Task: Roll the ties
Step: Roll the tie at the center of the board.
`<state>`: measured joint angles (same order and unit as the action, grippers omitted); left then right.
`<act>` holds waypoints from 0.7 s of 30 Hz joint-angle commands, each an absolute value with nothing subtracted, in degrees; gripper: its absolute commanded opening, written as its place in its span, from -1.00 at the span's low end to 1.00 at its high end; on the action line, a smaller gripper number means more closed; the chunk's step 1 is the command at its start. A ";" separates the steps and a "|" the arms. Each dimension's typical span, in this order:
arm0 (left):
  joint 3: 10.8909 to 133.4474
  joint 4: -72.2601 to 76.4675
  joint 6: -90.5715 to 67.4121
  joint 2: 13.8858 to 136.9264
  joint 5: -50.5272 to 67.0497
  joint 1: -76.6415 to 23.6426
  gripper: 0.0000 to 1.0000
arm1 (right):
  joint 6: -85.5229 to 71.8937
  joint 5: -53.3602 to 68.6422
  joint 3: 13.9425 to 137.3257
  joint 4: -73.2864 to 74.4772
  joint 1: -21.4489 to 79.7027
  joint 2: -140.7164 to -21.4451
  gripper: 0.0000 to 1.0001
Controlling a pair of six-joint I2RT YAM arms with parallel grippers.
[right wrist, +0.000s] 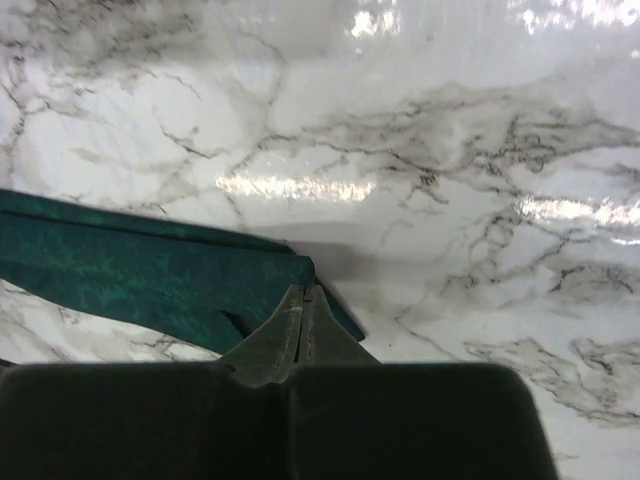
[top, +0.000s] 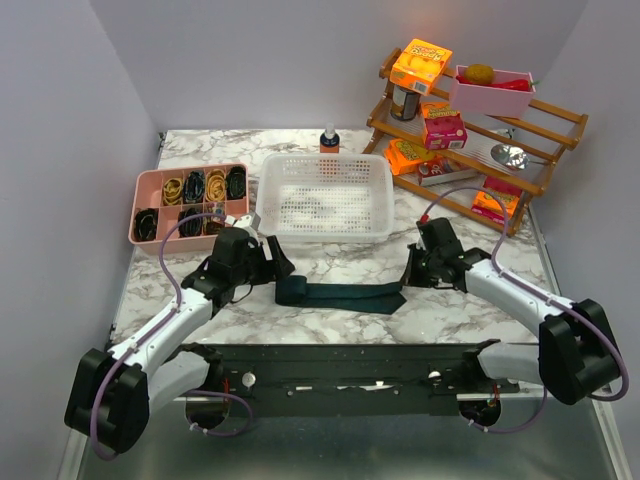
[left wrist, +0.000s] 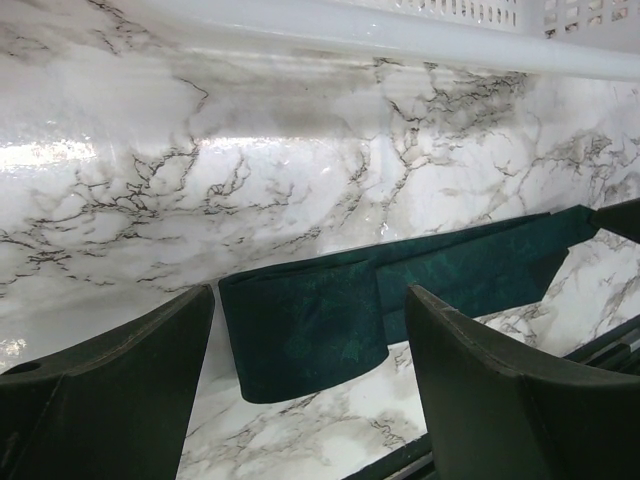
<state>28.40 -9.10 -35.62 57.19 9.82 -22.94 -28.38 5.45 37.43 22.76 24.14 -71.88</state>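
Note:
The dark teal tie (top: 340, 295) lies flat across the marble table in front of the white basket (top: 325, 236). Its left end is turned over into a short raised loop (left wrist: 300, 330). My left gripper (top: 274, 268) hovers at that end, open wide, and in the left wrist view the gripper (left wrist: 310, 300) has one finger on each side of the loop without touching it. My right gripper (top: 410, 272) is down at the tie's right end (right wrist: 150, 270). In the right wrist view the gripper (right wrist: 303, 290) is shut, its tips pinching the edge of the fabric.
A pink divided tray (top: 190, 205) of coiled bands sits at the back left. A wooden rack (top: 470, 130) with boxes, a pink bin and a spoon stands back right, and a small bottle (top: 329, 138) is behind the basket. The basket rim (left wrist: 400, 35) runs close behind the left gripper.

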 commanded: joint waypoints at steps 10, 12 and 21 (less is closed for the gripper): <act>28.65 -8.52 -34.63 58.10 8.17 -22.68 0.74 | -29.44 9.31 32.61 26.02 23.82 -67.94 -0.78; 28.83 -8.88 -34.54 58.10 7.82 -22.68 0.74 | -29.53 9.67 32.52 26.28 23.91 -67.15 -0.17; 28.65 -9.23 -34.98 58.09 7.82 -22.68 0.74 | -25.41 6.05 38.14 27.95 23.99 -60.64 0.90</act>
<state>28.40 -9.28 -35.33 57.93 8.71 -22.94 -28.05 7.57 34.00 26.89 24.14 -62.04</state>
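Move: The right hand, shut on the top layer at the tie's right end, has that end's middle about 2 cm back, 2 cm to its left and 3 cm below. The rolled part lies some 24 cm to its left, level with it; the white basket's middle is about 19 cm ahead and 17 cm to its left. From the waiting left hand, the tie's end is roughly 25 cm to the right, 5 cm back and 7 cm down. Back towards its base by about 3 cm and sinking slightly, the right hand draws the pinched top layer across the tie's loose end. There the fingers open wide and let go of the cloth, and the hand lifts off some 3 cm nearly straight up, spread over the end. ##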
